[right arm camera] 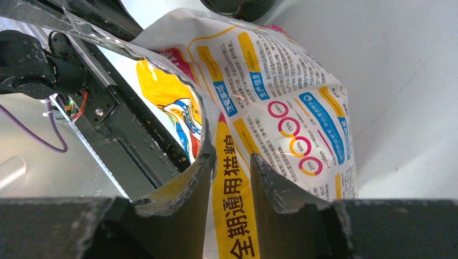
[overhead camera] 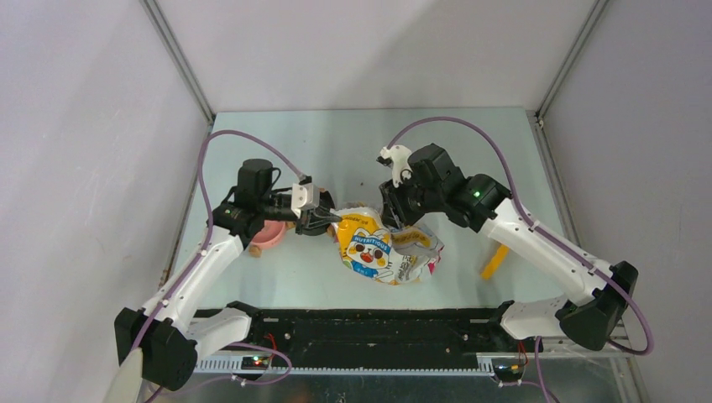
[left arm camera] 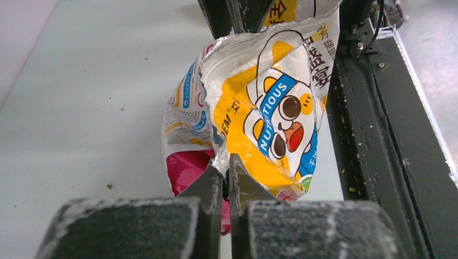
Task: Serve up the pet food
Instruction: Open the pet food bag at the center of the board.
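The pet food itself is hidden; only its white and yellow cartoon-cat bag shows, crumpled and held up at mid-table. My left gripper is shut on the torn left rim of the bag, its tips pinching the foil edge. My right gripper reaches in from the far right. Its fingers stand a little apart, astride the opposite rim of the bag, and the left finger touches the film.
A pink bowl sits under my left forearm, left of the bag. A yellow scoop lies on the table beside my right arm. The black base rail runs along the near edge. A few crumbs dot the table.
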Robot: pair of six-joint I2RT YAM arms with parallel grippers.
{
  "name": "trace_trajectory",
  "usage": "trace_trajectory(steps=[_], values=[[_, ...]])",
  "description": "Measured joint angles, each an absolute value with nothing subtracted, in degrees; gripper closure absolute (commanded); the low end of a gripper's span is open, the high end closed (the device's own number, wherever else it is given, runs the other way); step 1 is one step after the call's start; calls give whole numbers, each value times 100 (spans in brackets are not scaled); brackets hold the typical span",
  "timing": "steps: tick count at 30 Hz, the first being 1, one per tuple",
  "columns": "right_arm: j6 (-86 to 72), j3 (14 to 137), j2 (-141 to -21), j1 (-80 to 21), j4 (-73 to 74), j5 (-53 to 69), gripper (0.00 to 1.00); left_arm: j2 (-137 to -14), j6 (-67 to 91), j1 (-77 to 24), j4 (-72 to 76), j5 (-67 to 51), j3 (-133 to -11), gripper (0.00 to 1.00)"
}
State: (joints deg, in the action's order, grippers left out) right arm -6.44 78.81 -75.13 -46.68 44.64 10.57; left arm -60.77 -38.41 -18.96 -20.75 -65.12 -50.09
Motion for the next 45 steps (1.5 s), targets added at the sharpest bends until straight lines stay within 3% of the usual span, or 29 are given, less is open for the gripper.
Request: trace_trajectory(steps=[17, 30, 35, 39, 41, 42, 43, 44, 45], values=[[-683, 7649, -7808, -4860, 3721, 786, 63, -6101, -3293, -1892, -1837, -6471, -5009, 100], [-478, 7703, -7741, -4856, 4810, 784, 62, -6305, -1872, -1922, -956, -6204, -5006, 100], [-532, 7734, -7636, -4836, 5133, 447, 77, -6484, -1385, -1949, -508, -6119, -5006, 100], [-637, 7734, -7605, -4740, 5004, 484, 98, -6560, -1216, -1946, -342, -6058, -5006, 100], [-729, 7732, -7605, -4615, 4884, 650, 100, -6571, -1092, -1944, -279, -5953, -5006, 81], [-788, 7728, -7605, -4530, 4818, 777, 100, -6571, -1020, -1944, -263, -5878, -5006, 59], [-860, 7721, -7605, -4416, 4757, 921, 100, -6571, -886, -1942, -209, -5802, -5006, 48], [-934, 7679, -7603, -4298, 4674, 1074, 100, -6571, -829, -1942, -121, -5725, -5011, 18], [-982, 7625, -7592, -4180, 4571, 1192, 100, -6556, -576, -1935, -43, -5586, -5057, 9]])
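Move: The left fingers still pinch the left corner of the pet food bag's mouth, with the bag's middle some 11 cm right, 3 cm back and 10 cm below. From that hand the black bowl is about 8 cm ahead, 6 cm left, and the pink bowl 3 cm ahead, 17 cm left, both some 20 cm down. From the half-open right hand, the rim it will grip is roughly 1 cm back, 2 cm right and 3 cm below, and the bag's middle is 2 cm back, 1 cm left, 11 cm below. The right hand, half open at the far rim of the bag's mouth, first works some 2.5 cm to the left and a little forward and down, then swings back to the right by nearly 5 cm while sinking and drawing back, shuts its fingers on the rim and carries it slightly forward and up. Meanwhile the left hand keeps its pinch on the left corner and takes it forward, slightly up and to the right, turning about 20 degrees with its fingertips swinging forward, and only at the very end, some 5 cm on, opens about halfway to let go of the corner. ##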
